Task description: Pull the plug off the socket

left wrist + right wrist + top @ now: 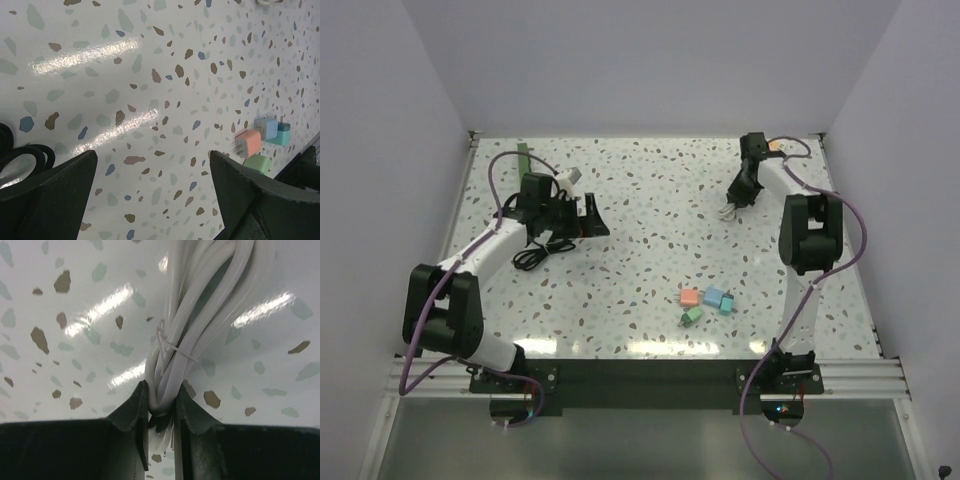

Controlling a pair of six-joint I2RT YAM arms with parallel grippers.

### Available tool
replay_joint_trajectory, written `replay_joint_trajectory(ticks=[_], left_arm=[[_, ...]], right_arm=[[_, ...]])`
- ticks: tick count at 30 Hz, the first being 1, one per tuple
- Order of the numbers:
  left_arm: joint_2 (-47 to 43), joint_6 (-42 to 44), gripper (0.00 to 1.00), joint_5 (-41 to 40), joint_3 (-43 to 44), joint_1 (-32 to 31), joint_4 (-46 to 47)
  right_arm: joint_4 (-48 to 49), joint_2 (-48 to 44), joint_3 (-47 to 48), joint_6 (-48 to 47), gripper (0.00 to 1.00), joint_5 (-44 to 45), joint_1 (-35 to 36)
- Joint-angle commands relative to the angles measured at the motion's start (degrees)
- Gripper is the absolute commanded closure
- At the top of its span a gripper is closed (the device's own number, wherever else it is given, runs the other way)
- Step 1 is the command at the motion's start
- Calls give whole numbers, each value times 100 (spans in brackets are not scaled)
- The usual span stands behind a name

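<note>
The dark-green power strip (525, 160) lies at the back left of the table, mostly hidden behind my left arm. Its thin black cord (534, 256) is coiled beside that arm and shows at the left edge of the left wrist view (20, 157). I cannot make out a plug in the strip. My left gripper (597, 218) is open and empty over bare table (153, 160), to the right of the strip. My right gripper (730, 208) is shut on a tied bundle of loose white cable (200, 315) at the back right, its jaws (161, 400) pinching the bundle's end.
Several small coloured blocks (708, 302) lie at the front middle-right of the table; they also show in the left wrist view (260, 142). White walls close in the table on three sides.
</note>
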Motion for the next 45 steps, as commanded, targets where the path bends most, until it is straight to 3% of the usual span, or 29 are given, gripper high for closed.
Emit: replay_joint_trajectory(ticks=[1, 5, 12, 20, 23, 24, 28, 31, 37, 41, 45], left_arm=[[-303, -58, 0, -85, -42, -23, 249], [-391, -111, 0, -243, -165, -23, 319], [-636, -163, 0, -542, -411, -23, 267], [-1006, -260, 0, -718, -1070, -23, 346], [-1129, -304, 0, -744, -1315, -23, 416], [-1155, -322, 0, -753, -1360, -23, 425], [-1287, -497, 0, -744, -1632, -23, 591], [-1419, -611, 0, -762, -1721, -23, 671], [-1507, -813, 0, -867, -1616, -23, 688], [-1568, -919, 0, -1016, -1527, -23, 636], [-1612, -972, 0, -1096, -1510, -23, 583]], right_arm=[[453, -753, -818, -316, 100, -1074, 337], [717, -1316, -1627, -501, 100, -1611, 1180], [1508, -2212, -3323, 394, 100, -1850, 2787], [1649, -3091, -4221, 914, 99, -1779, 3993], [1666, -3311, -4449, 1002, 79, -1797, 4275], [1684, -3399, -4485, 959, 60, -1858, 4371], [1500, -3443, -4275, 572, 32, -2218, 4416], [1096, -3557, -3862, 221, 20, -2000, 4416], [-99, -3278, -2044, -825, 11, -640, 4355], [-915, -2401, -736, -1230, 8, 318, 4214], [-1190, -1792, -171, -1327, 5, 945, 4109]])
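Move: My right fingers already pinch the white cord just above the table. The bare spot I take it to lies about 31 cm back and 26 cm to the left. Near my way stand the pink plug, some 24 cm back and 12 cm left, and the green plug, 28 cm back and 12 cm left. The cord's pink block sits about 16 cm ahead and 12 cm right. From my left hand, that spot is roughly 16 cm back, 13 cm right and 10 cm below. Keeping my pinch on the white cord, I sweep my right hand quickly back and left, low over the table, some 40 cm, turning about 45 degrees counter-clockwise. There I open and let go of the cord, then rise about 14 cm and swing forward towards the pink block. Meanwhile my left hand, open and empty, eases back about 5 cm, slightly left and down. ##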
